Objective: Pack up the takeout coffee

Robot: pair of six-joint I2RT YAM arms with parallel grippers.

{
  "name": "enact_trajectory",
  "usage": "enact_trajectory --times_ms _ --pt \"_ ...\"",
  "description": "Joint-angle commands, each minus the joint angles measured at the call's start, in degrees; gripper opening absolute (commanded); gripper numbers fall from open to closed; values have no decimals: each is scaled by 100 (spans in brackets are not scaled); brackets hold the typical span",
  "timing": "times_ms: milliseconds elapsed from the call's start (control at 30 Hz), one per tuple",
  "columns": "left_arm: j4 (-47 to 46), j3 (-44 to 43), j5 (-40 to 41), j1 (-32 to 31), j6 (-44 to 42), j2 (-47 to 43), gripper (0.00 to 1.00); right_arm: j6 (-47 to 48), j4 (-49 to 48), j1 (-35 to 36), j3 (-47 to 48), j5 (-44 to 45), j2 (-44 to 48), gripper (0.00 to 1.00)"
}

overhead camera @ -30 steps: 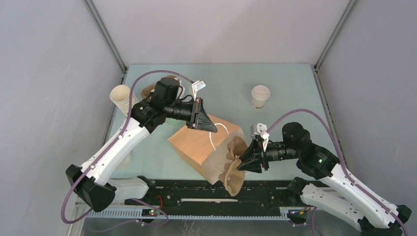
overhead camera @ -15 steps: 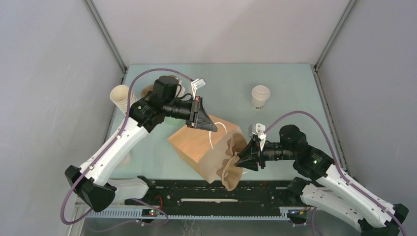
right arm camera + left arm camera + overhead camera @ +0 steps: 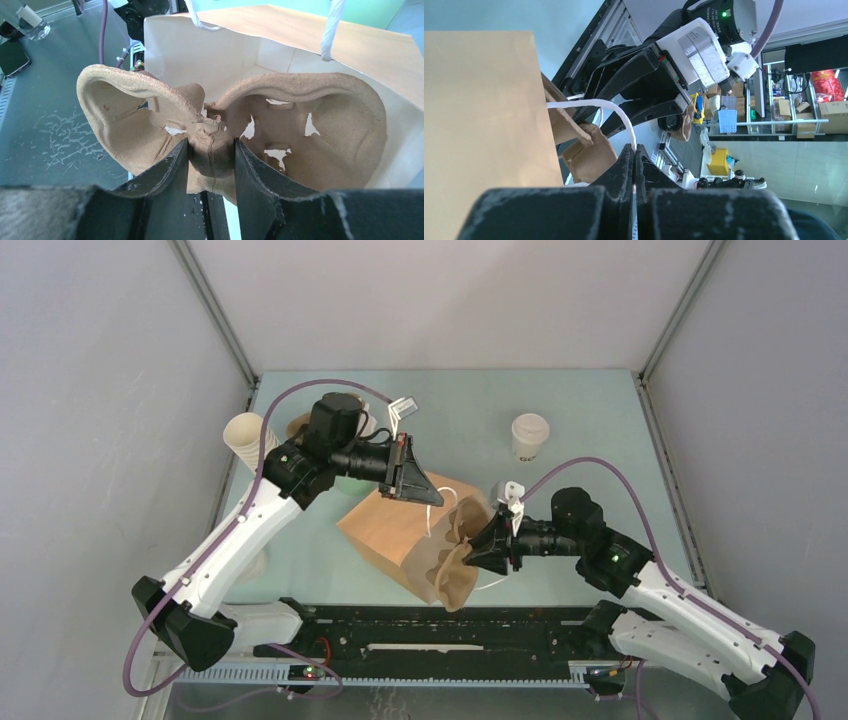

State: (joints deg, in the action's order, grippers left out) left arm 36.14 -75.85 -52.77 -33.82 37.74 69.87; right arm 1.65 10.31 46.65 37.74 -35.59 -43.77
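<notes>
The takeout coffee, a small cream cup with a white lid, stands alone at the back right of the table. A brown paper bag lies on its side mid-table, mouth toward the right arm. My left gripper is shut on the bag's white handle and holds the mouth up. My right gripper pinches the middle of a brown pulp cup carrier, which sits partly inside the bag's mouth.
A tall stack of cream cups lies at the back left, behind the left arm. The black rail runs along the near edge. Grey walls enclose the table on three sides.
My right gripper has moved left with the carrier, keeping it at the bag's mouth. The left gripper has kept hold of the handle almost in place.
</notes>
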Motion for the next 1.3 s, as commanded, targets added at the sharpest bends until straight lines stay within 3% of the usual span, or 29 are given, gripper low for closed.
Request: enact_trajectory --times_ms 0,300,700,1100,1267 --pt "-371 -248 -168 43 236 -175 0 -120 -488 51 10 10 6 43" --pt "-518 -247 -227 43 379 -197 0 -193 -583 54 -328 174 326 44" --pt "-513 -95 -286 -11 523 -335 0 109 -1394 82 -22 846 -532 45" --pt "-519 -77 -313 -121 496 -269 0 749 -727 176 184 1639 -495 45" --pt "-529 -70 -284 -160 446 -185 0 818 -383 144 406 1546 -532 45"
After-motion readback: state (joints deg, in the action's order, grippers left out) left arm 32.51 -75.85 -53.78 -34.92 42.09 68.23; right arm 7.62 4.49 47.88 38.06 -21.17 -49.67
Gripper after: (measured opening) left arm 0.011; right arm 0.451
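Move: Right in front of the right fingers, which already hold the brown cup carrier, the paper bag's mouth has its middle about 4 cm to the left and 2 cm ahead, at roughly the same height. The top of the bag's handle loop is some 5 cm ahead, 4 cm left and 11 cm up. The lidded cup stands roughly 33 cm ahead, 16 cm right and 17 cm below. From the left hand the mouth is about 3 cm back and 11 cm below. Easing the pinched carrier farther into the bag's mouth, the right hand first wavers in place, then travels about 5 cm forward, sinking about a centimetre. It turns some 10 degrees clockwise and rolls about as much, its forward side rising, with its grip unchanged. The left fingers keep the white handle loop pinched and lift it about 2 cm, easing back slightly. ##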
